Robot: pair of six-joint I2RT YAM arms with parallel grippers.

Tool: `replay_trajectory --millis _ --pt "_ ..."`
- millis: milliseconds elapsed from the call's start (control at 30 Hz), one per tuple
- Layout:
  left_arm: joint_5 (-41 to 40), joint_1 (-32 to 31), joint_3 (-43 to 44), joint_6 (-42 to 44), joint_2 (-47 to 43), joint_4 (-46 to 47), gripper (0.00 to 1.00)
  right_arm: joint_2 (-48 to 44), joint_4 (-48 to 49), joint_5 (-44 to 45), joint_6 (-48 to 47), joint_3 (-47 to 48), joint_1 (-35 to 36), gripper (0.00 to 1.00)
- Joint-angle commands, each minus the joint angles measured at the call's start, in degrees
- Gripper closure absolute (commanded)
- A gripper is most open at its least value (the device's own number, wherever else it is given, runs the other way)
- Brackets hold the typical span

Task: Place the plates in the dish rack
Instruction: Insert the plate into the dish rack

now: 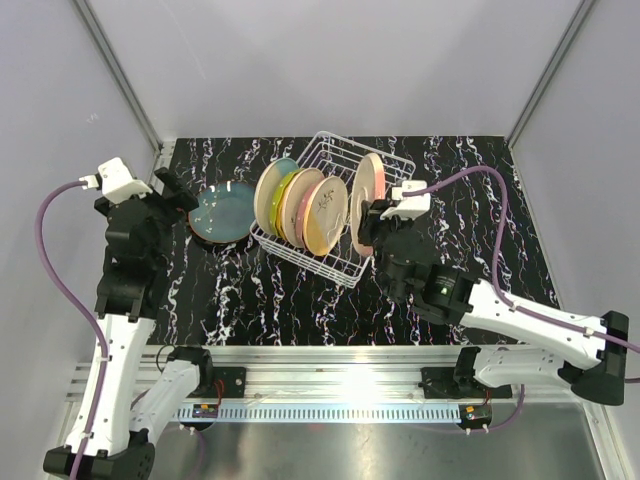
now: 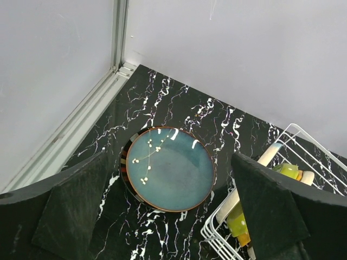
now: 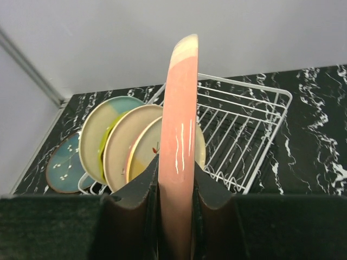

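Observation:
The white wire dish rack (image 1: pixel 385 165) stands mid-table with several plates upright in its left end: a cream-blue one (image 1: pixel 268 192), a yellow-green one (image 1: pixel 283 192), a pink-rimmed one (image 1: pixel 298 203) and a peach one (image 1: pixel 325 215). My right gripper (image 1: pixel 366 222) is shut on the edge of an orange plate (image 1: pixel 368 190), held upright over the rack; it shows edge-on in the right wrist view (image 3: pixel 179 135). A teal plate (image 1: pixel 221 211) lies flat on darker plates left of the rack, also in the left wrist view (image 2: pixel 169 167). My left gripper (image 1: pixel 178 192) is open above it, empty.
The rack's right half (image 3: pixel 241 141) has bare tines. Grey walls close the table at the back and sides, with an aluminium rail (image 2: pixel 81 119) along the left edge. The black marble table (image 1: pixel 470 200) lies right of the rack.

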Motion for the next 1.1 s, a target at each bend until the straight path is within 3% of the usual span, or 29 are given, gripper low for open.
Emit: replay_trajectory --millis 0,200,500,733,1067 --pt "-1.3 -0.1 0.2 -1.0 1.0 1.3 0.01 0.8 6.7 9.5 8.2 2.0 0.2 1.0" --pt "-1.1 -0.1 0.6 -2.2 2.5 0.1 0.01 8.2 -0.7 11.1 24.1 5.1 -1.1 1.0" --pt "1.6 -0.2 0.9 -3.8 4.4 -0.7 0.01 15.5 -8.7 10.3 36.6 9.3 -5.1 1.0" --pt "2.4 -0.2 1.1 -4.4 5.0 -1.3 0.01 19.2 -11.4 8.8 41.6 9.8 -6.7 1.0" --pt "3.0 -0.2 1.1 -4.8 4.9 -1.3 0.01 19.3 -9.1 8.4 39.4 10.4 -6.8 1.0"
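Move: The right hand grips the pink-bottomed plate on edge, short of and above the dish rack; the rack's empty slots lie about 13 cm ahead, neither left nor right, and some 23 cm down. The nearest standing plate, cream and orange, is roughly 11 cm ahead, 7 cm left and 16 cm down, and the rack's right-hand rail about 10 cm ahead, 6 cm right and 18 cm down. From the idle left hand the empty slots lie some 39 cm right, 7 cm ahead and 23 cm down. Keeping its pinch on the upright plate, the right hand sinks about 12 cm and reaches some 5 cm forward towards the empty slots beside the cream and orange plate, turning clockwise by roughly 15 degrees and tipping its fingers down about as much, then comes to a stop. The left hand, open and empty, lowers about 4 cm and edges forward, nearing the teal plate on the table without touching it. ##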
